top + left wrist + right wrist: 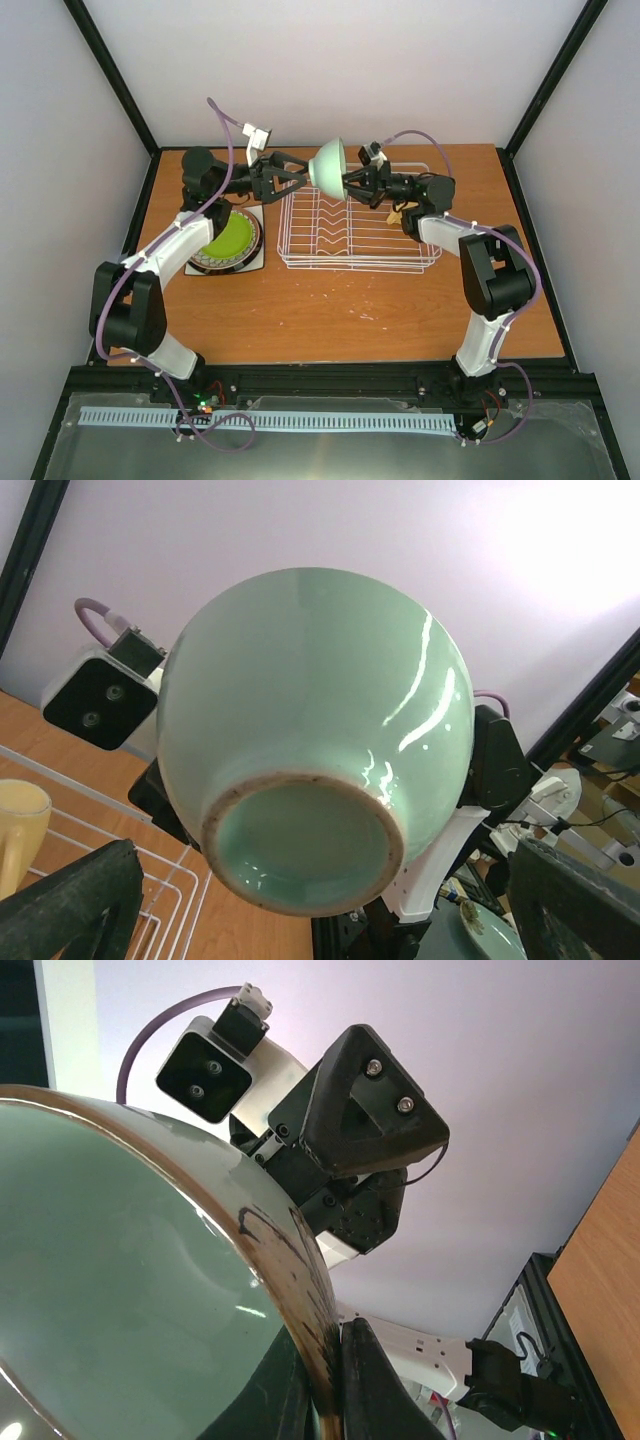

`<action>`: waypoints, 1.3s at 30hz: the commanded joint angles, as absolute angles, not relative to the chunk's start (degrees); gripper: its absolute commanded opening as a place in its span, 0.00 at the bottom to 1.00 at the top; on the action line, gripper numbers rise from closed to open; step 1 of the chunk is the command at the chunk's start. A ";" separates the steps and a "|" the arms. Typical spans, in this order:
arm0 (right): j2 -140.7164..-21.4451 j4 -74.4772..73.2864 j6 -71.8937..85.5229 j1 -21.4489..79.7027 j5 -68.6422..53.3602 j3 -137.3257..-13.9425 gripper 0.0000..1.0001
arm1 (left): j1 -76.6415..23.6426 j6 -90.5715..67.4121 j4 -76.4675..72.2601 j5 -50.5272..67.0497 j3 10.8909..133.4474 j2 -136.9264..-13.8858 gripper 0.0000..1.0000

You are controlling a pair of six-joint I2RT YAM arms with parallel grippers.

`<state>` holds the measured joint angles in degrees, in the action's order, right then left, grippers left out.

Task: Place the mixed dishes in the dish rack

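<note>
The pale mint bowl (328, 165) hangs on its side in the air above the back of the white wire dish rack (360, 240). My right gripper (350, 183) is shut on the bowl's brown-stained rim (300, 1260), with one finger inside and one outside (375, 1380). My left gripper (292, 176) is open, and its two fingers (70, 900) stand wide apart in front of the bowl's foot (300, 845). The lime-green small plate (228, 238) lies on a stack of plates over the white square plate (252, 263), left of the rack. The pale yellow mug (20, 825) sits in the rack.
The rack's wavy dividers (335, 215) stand below the bowl. Black frame posts (115, 80) and white walls close in the table at the back and sides. The plate stack lies under the left forearm (190, 240).
</note>
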<state>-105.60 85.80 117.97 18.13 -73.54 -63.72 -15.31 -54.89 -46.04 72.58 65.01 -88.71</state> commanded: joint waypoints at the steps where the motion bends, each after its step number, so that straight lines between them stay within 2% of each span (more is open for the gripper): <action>1: -106.05 96.15 118.51 18.70 -71.07 -66.88 0.03 | -16.35 -56.01 -49.67 73.76 67.72 -89.36 1.00; 11: -106.52 96.11 118.48 20.20 -71.32 -67.01 0.03 | -18.75 -55.60 -48.54 73.22 71.26 -92.54 0.99; 17: -106.61 96.15 118.26 20.31 -71.50 -66.79 0.03 | -19.07 -55.49 -47.99 72.86 71.57 -92.91 0.73; 27: -107.08 96.09 118.12 20.47 -71.79 -66.51 0.03 | -19.16 -55.28 -48.44 73.05 71.84 -93.33 0.44; 29: -107.13 96.15 118.04 20.47 -71.93 -66.17 0.03 | -19.24 -55.43 -48.71 73.36 71.93 -93.47 0.32; 31: -107.22 96.15 117.95 20.48 -72.04 -65.81 0.03 | -19.25 -55.46 -48.82 73.32 71.93 -93.60 0.09; 32: -107.21 96.15 117.87 20.48 -72.07 -65.64 0.03 | -19.25 -55.38 -48.69 73.16 71.90 -93.62 0.01; 37: -107.37 96.15 117.52 20.45 -72.07 -65.01 0.04 | -19.34 -54.23 -47.85 73.07 71.60 -93.17 0.01; 39: -107.61 96.15 117.47 20.48 -72.02 -64.72 0.10 | -19.33 -51.95 -45.39 72.40 71.69 -92.37 0.01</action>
<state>-107.00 85.95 118.19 18.72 -71.59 -65.28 -17.67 -55.81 -46.61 72.60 69.17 -92.84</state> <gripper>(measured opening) 0.074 0.586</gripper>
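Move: The bowl hangs foot-first in front of the left gripper, its middle about 5 cm to the right and 1 cm ahead, roughly level. The rack's middle is some 10 cm right, level fore and aft, and 33 cm down; the stacked plates are 17 cm left, 5 cm back and 35 cm down. From the right gripper, already pinching the rim, the bowl's middle lies about 3 cm left, 2 cm ahead and 3 cm up. Bring the left gripper, still wide open, about 2 cm to the right so its fingers straddle the bowl's foot ring, then stop and close until both fingers pinch the ring, a little past half open. Keep the right gripper shut on the rim throughout, holding the bowl almost still in the air. ##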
